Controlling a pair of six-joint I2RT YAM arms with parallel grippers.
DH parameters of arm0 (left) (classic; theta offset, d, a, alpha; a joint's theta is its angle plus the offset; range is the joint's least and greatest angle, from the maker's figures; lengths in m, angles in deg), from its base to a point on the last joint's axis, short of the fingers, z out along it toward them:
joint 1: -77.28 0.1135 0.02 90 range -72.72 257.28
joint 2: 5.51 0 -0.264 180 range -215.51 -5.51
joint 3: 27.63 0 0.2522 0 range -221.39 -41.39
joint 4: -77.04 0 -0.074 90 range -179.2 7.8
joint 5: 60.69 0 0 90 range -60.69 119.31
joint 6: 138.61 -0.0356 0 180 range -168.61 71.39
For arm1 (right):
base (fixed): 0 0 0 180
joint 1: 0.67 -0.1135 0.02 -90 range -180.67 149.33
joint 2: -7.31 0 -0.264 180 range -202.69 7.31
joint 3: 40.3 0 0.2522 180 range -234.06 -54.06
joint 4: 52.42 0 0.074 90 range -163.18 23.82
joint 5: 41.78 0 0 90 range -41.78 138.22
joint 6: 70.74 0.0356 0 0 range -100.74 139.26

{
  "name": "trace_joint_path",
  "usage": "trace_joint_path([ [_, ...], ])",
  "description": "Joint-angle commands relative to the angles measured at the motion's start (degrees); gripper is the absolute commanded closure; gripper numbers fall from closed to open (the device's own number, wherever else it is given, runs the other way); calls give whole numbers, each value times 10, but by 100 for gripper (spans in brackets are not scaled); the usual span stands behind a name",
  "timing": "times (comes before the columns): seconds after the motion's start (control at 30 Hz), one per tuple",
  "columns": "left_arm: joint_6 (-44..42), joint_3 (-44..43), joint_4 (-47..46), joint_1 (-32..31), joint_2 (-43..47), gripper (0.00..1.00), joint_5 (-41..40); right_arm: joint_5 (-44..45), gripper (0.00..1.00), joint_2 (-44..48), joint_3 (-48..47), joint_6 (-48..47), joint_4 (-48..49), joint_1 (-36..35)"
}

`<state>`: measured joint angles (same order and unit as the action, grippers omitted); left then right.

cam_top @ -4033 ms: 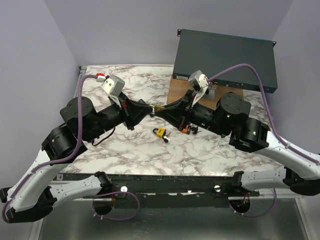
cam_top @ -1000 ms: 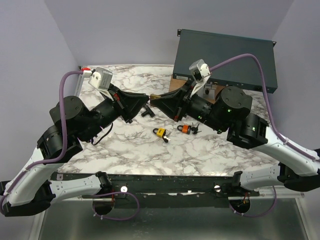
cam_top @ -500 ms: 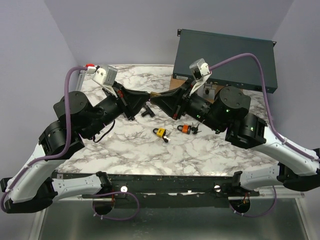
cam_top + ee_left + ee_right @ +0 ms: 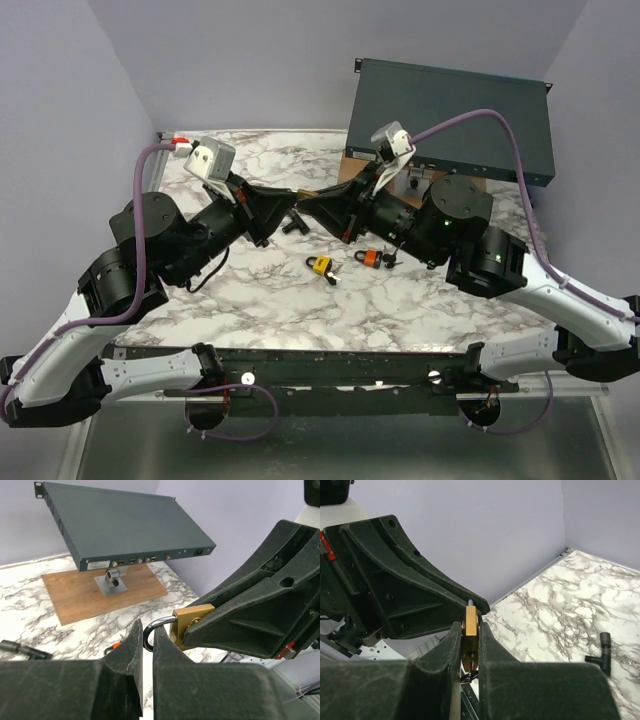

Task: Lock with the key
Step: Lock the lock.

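Note:
A brass padlock (image 4: 305, 192) hangs in the air between my two grippers, above the back middle of the marble table (image 4: 280, 300). My right gripper (image 4: 469, 625) is shut on the brass body (image 4: 470, 626), keyhole end toward its camera. A dark ring hangs below the keyhole; I cannot make out a key there. My left gripper (image 4: 147, 630) is shut on the steel shackle (image 4: 156, 624), whose loop passes between the fingertips, with the padlock body (image 4: 192, 622) just beyond. In the top view the left gripper (image 4: 296, 191) and right gripper (image 4: 309, 199) meet tip to tip.
Below the grippers lie a small yellow padlock (image 4: 320, 265), an orange-bodied one (image 4: 370, 257) with dark keys beside it, and a black T-shaped piece (image 4: 292, 221). A dark rack unit (image 4: 450, 118) stands on a wooden board (image 4: 100, 592) at the back right.
Both arms have shifted a little, carrying the padlock slightly up. Both grips on it are unchanged.

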<state>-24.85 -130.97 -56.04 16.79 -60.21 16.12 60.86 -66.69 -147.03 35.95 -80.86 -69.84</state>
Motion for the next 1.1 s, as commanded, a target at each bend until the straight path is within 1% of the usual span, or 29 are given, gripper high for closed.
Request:
trace_joint_path([
  [0.0,55,52,-109,-87,6,100,259,7,99,-125,55,-3,-47,1],
  [0.03,51,58,-105,-87,16,100,239,5,96,-117,55,-3,-47,1],
  [0.1,41,67,-100,-87,33,100,208,3,87,-99,60,-4,-41,2],
  [0.17,31,78,-99,-87,54,100,177,1,82,-79,71,-7,-29,2],
  [0.3,15,95,-94,-86,84,100,112,-1,70,-50,86,-8,-13,2],
  [0.37,10,105,-100,-85,97,100,103,-5,61,-36,99,-7,1,2],
  [0.43,5,111,-105,-85,106,100,102,-9,56,-23,113,-5,13,1],
  [0.5,1,112,-104,-86,109,100,102,-12,48,-11,123,-2,27,1],
  [0.6,-4,115,-103,-86,116,100,106,-24,33,16,142,1,50,1],
  [0.67,-9,120,-105,-86,125,100,111,-37,26,37,156,-4,63,1],
  [0.73,-13,123,-106,-86,133,100,117,-58,22,62,172,-11,78,2],
  [0.87,-20,124,-108,-85,146,100,132,-130,18,115,206,-25,113,1],
  [0.9,-21,123,-107,-84,148,100,148,-152,17,125,214,-26,121,1],
  [1.07,-22,116,-102,-85,158,100,172,-225,11,168,220,-36,119,1],
])
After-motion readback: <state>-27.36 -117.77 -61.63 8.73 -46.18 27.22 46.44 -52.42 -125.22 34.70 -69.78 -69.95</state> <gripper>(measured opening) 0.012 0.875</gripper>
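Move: The brass padlock is between my hands, some 48 cm above the table: my left fingers hold its shackle, with the padlock's middle about 2 cm ahead and 2 cm right of that hand. From my right hand, gripping the body, its middle is roughly 1 cm ahead and 1 cm left. Below the left hand lie the yellow padlock, about 14 cm ahead and 3 cm right, the orange padlock, 16 ahead and 14 right, and the black T-piece, 29 ahead and 4 left. I sink both hands nearly 5 cm together while my right fingers start to spread, letting go of the brass body. My left hand keeps its pinch on the shackle and draws the padlock back about 8 cm towards me, rising a little and swinging some 20 degrees clockwise; my right, opening almost fully, goes back too, then off to the right, turning slightly counter-clockwise. ##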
